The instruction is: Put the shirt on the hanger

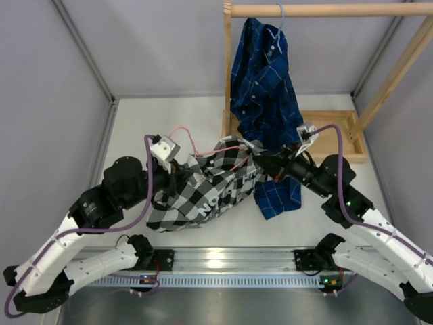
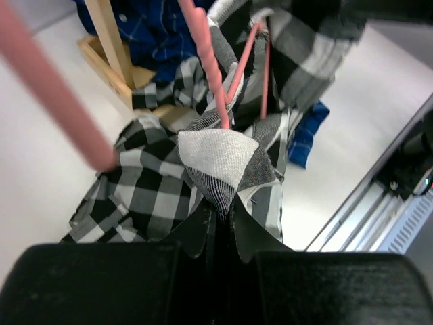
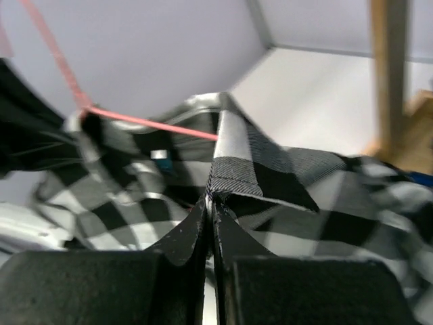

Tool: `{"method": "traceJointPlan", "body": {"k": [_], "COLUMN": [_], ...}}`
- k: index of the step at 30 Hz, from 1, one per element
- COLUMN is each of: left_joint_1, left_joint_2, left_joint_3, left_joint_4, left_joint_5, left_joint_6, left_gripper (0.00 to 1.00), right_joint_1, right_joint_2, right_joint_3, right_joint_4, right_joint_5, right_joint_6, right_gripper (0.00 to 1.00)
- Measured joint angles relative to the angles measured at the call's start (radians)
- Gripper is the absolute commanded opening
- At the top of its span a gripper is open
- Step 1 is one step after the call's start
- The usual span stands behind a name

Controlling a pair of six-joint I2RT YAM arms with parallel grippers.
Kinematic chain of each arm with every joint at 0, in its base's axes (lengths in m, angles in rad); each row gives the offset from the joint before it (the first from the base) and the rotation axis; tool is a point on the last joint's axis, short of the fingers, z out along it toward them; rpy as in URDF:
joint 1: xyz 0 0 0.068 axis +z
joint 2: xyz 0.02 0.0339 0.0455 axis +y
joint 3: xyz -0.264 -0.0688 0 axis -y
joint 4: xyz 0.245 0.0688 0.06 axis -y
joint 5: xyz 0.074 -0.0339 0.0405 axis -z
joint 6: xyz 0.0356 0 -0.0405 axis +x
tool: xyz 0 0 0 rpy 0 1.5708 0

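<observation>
The black-and-white checked shirt [image 1: 203, 193] hangs bunched between my two arms above the table, white lettering showing on its front. The thin pink wire hanger [image 1: 223, 148] runs into the top of the cloth, its hook curving up near my left wrist. My left gripper [image 1: 177, 169] is shut on a fold of the shirt [image 2: 149, 189]; in the left wrist view the jaws [image 2: 221, 203] pinch a pale corner just below the hanger [image 2: 210, 64]. My right gripper [image 1: 260, 161] is shut on a hem of the shirt [image 3: 270, 169]; the jaws [image 3: 210, 200] clamp it, with the hanger [image 3: 149, 122] beyond.
A blue plaid shirt [image 1: 260, 88] hangs on a light blue hanger from the wooden rack's rail [image 1: 325, 9] at the back right, its tail reaching the table beside my right arm. The rack's wooden base [image 1: 338, 135] stands behind it. A metal rail [image 1: 223, 261] lines the near edge.
</observation>
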Motion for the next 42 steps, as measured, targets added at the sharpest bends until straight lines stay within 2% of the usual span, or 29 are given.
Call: {"method": "traceJointPlan", "body": {"k": [6, 12, 18, 19, 22, 23, 24, 29, 34, 38, 42], "left_joint_1": [0.0, 0.007, 0.046, 0.051, 0.06, 0.062, 0.065, 0.074, 0.074, 0.073, 0.074], "left_joint_2": [0.151, 0.319, 0.354, 0.353, 0.344, 0.337, 0.329, 0.257, 0.133, 0.103, 0.154], "left_joint_3": [0.122, 0.213, 0.238, 0.238, 0.238, 0.238, 0.238, 0.229, 0.114, 0.034, 0.006], "left_joint_4": [0.104, 0.235, 0.301, 0.303, 0.307, 0.313, 0.318, 0.311, 0.307, 0.303, 0.303], "left_joint_5": [-0.003, 0.056, 0.12, 0.13, 0.155, 0.159, 0.163, 0.229, 0.408, 0.517, 0.655], "left_joint_6": [-0.016, -0.053, -0.085, -0.084, -0.071, -0.059, -0.047, 0.031, 0.084, 0.092, 0.092], "left_gripper": [0.0, 0.0, 0.0, 0.0, 0.0, 0.0, 0.0, 0.0, 0.0, 0.0, 0.0], "right_joint_1": [0.025, 0.127, 0.134, 0.134, 0.136, 0.139, 0.142, 0.146, 0.147, 0.147, 0.147], "right_joint_2": [-0.002, 0.039, 0.059, 0.057, 0.024, 0.005, -0.026, -0.24, -0.457, -0.473, -0.428], "right_joint_3": [-0.115, -0.182, -0.27, -0.279, -0.291, -0.291, -0.291, -0.288, -0.19, 0.001, 0.178], "right_joint_4": [0.252, 0.409, 0.511, 0.515, 0.495, 0.473, 0.438, 0.177, -0.218, -0.423, -0.513], "right_joint_5": [-0.158, -0.116, -0.077, -0.071, -0.055, -0.054, -0.05, -0.021, -0.001, -0.029, -0.04], "right_joint_6": [0.183, 0.261, 0.311, 0.313, 0.31, 0.301, 0.291, 0.178, 0.038, -0.07, -0.169], "right_gripper": [0.0, 0.0, 0.0, 0.01, 0.3, 0.42, 0.44, 0.48, 0.52, 0.58, 0.59]}}
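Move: The free end of the pink hanger's bar, tucked under the shirt edge my right hand already pinches, is about 3 cm to that hand's left, 2 cm ahead and level. From my left hand, pinching collar cloth at the hanger's neck, it's roughly 18 cm right and 7 cm ahead, level. The hook rises some 10 cm ahead of my left hand, 2 cm left and 6 cm higher. From my right hand, the hanging blue shirt is about 20 cm ahead, 2 cm right. I bring my hands together to work the shirt over the hanger's end, the left about 8 cm right, forward and up, the right back and left with a counter-clockwise turn. Then my right fingers open and let go of the cloth, and that hand withdraws right and back, lastly rising. Still pinching, my left hand swings back, climbs a little, then sinks, turning some 30 degrees clockwise. ##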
